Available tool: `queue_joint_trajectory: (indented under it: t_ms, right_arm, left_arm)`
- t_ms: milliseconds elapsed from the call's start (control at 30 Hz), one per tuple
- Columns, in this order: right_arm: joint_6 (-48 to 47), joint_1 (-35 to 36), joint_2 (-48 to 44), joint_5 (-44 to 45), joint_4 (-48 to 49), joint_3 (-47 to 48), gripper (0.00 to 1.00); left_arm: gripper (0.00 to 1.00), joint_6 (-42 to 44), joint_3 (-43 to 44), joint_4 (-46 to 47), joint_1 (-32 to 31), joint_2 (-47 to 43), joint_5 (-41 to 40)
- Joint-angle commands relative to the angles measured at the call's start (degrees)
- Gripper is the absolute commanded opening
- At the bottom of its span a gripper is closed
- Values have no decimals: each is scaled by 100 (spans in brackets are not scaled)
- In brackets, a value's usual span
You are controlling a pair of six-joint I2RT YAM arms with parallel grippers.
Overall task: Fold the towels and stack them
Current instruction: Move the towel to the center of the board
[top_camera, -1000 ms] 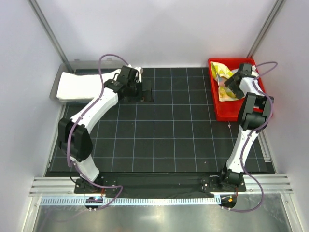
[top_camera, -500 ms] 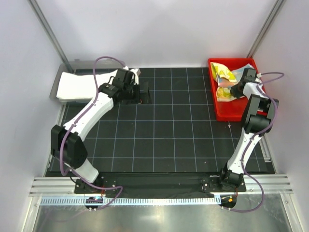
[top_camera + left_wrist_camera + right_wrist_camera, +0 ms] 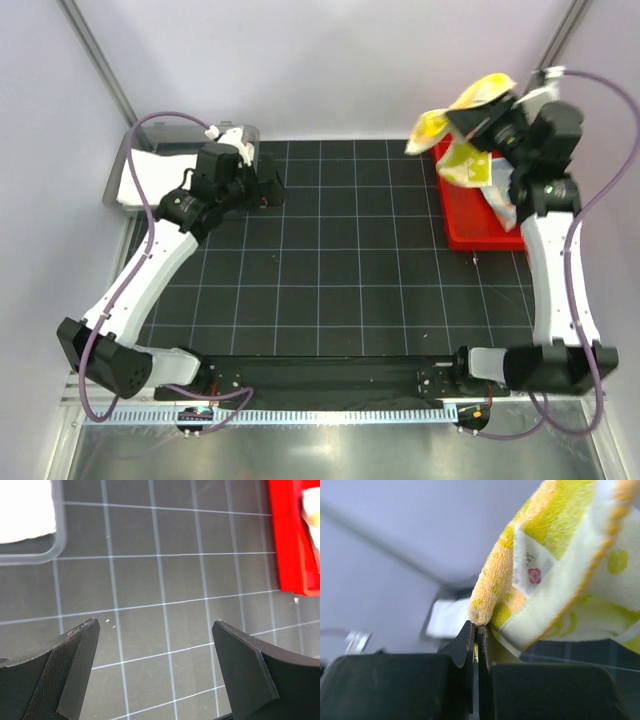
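My right gripper [image 3: 478, 112] is shut on a pale yellow patterned towel [image 3: 462, 135] and holds it high above the red bin [image 3: 470, 225], the cloth hanging down into the bin. In the right wrist view the towel [image 3: 560, 565] is pinched between the closed fingers of the right gripper [image 3: 478, 630]. A folded white towel [image 3: 155, 172] lies in the clear tray [image 3: 120, 175] at the back left; it shows in the left wrist view [image 3: 25, 510]. My left gripper [image 3: 268, 187] is open and empty above the black mat, just right of that tray. The brown and blue towels are out of view.
The black gridded mat [image 3: 340, 270] covers the table. The red bin [image 3: 290, 545] stands at the back right. Metal frame posts stand at the back corners. An aluminium rail [image 3: 330, 385] runs along the near edge by the arm bases.
My right gripper has risen out of the red bin, lifting the yellow towel with it. My left arm has swung left and back, its gripper now nearer the tray.
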Motion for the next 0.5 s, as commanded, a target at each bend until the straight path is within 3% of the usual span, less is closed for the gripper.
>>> queue_joint_trajectory:
  t_ms: [0,67,100,200,333,433,467]
  right_arm:
    - [3,1342,-533,-1062,-277,-1151,1]
    - [72,1908,-912,-774,-252,-1812,1]
    - [160,2564,-1097,-668,-86,-2216,1]
    - [293,3734,-1538,-526,574,-4111,1]
    - [153,5053,-1346,-281,813,-5014,5]
    - [-207,5496,-1125,-61,173,-4779,32]
    - [-269,5497,-1212,331,-351,-4647,47]
  left_arm:
    - [100,38,-115,-457,82,-186,-235]
    - [100,47,-327,-484,126,-379,-384]
    - [99,39,-432,-467,152,-459,-454]
    - [99,-58,-889,-379,380,-784,-499]
    - [97,12,-1224,-256,487,-952,-385]
    - [97,170,-1338,-150,487,-943,-149]
    - [96,266,-1382,-11,487,-900,-17]
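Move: The right hand already holds the yellow towel up in the air. The centre of the board lies roughly 25 cm to its left, 10 cm back and 42 cm below. The board's near edge is some 26 cm nearer the bases than that centre. The red bin's middle is about 9 cm ahead, 21 cm to the right and 40 cm below the right hand. From the empty left hand the board's centre is about 15 cm right, 3 cm back and 28 cm down. Fling the yellow towel down towards the middle of the board: sweep the right gripper fast to the left and back, then plunge, ending some 30 cm back, 23 cm left and 33 cm lower, swinging it counter-clockwise and tipping it down on the way. Keep it shut until the very end, then start opening. Meanwhile ease the open left gripper about 9 cm left, down and back. ##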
